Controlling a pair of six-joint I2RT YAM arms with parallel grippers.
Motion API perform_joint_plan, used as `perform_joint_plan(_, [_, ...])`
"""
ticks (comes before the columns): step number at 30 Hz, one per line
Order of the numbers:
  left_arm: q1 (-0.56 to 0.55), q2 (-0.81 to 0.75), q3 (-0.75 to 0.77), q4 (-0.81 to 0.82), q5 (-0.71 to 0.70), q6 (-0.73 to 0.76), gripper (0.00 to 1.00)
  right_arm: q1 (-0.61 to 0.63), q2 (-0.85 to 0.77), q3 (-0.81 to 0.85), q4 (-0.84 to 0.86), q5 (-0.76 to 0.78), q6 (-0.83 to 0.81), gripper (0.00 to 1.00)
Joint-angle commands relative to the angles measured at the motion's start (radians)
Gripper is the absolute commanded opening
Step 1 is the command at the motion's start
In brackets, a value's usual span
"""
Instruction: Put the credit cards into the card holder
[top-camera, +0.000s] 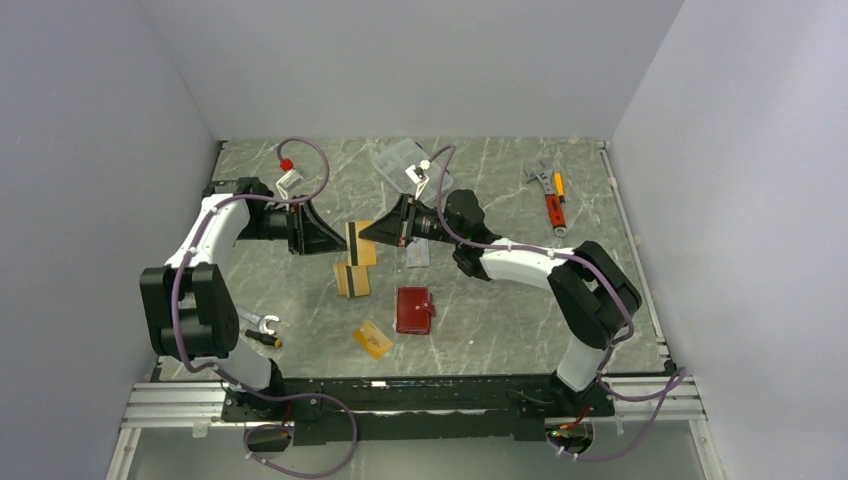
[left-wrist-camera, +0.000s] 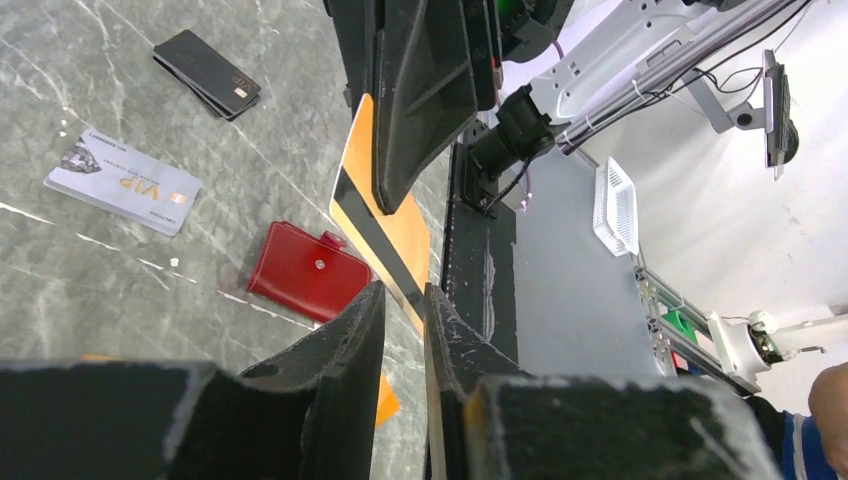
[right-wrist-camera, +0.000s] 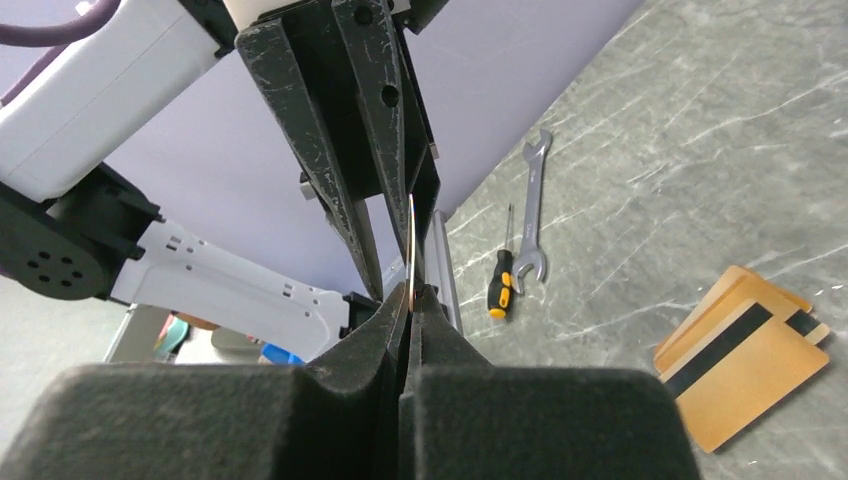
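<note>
An orange credit card with a black stripe (top-camera: 360, 243) hangs in the air between my two grippers. My right gripper (right-wrist-camera: 410, 295) is shut on one end of it; the card (right-wrist-camera: 411, 235) shows edge-on there. My left gripper (left-wrist-camera: 403, 292) is open, its fingers a little apart on either side of the card's (left-wrist-camera: 400, 235) other end. The red card holder (top-camera: 414, 310) lies closed on the table in front of them, also visible from the left wrist (left-wrist-camera: 308, 270). More orange cards (top-camera: 352, 278) lie below the grippers, one more (top-camera: 373, 339) nearer me. A silver card (left-wrist-camera: 122, 181) lies flat.
A dark flat piece (left-wrist-camera: 207, 72), card or wallet I cannot tell, lies past the silver card. A wrench (top-camera: 262, 322) and a screwdriver (right-wrist-camera: 502, 280) lie by the left arm's base. Red-handled tools (top-camera: 552, 200) and a clear plastic pack (top-camera: 400, 158) sit at the back.
</note>
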Motion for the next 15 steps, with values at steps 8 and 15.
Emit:
perform_joint_plan(8, [0.002,-0.105,0.024,-0.29,0.183,0.336,0.35,0.021,-0.105,-0.005,-0.184,0.006,-0.106,0.0])
perform_joint_plan(15, [0.004,-0.131,0.089,-0.21,-0.011,0.231,0.63,0.01,-0.273,-0.029,-0.675,0.13,-0.306,0.0])
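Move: The red card holder lies flat about 10 cm back and 10 cm right of the right hand, some 18 cm below it; the tan card stack is 2 cm back and 3 cm left, the loose orange card 17 cm back and 2 cm right, both equally low. The left hand has the striped card, held by the right fingers, level with it and about 3 cm to its right. Right hand carries its card about 3 cm back-right towards the holder; left hand opens wider, backing and rising. ##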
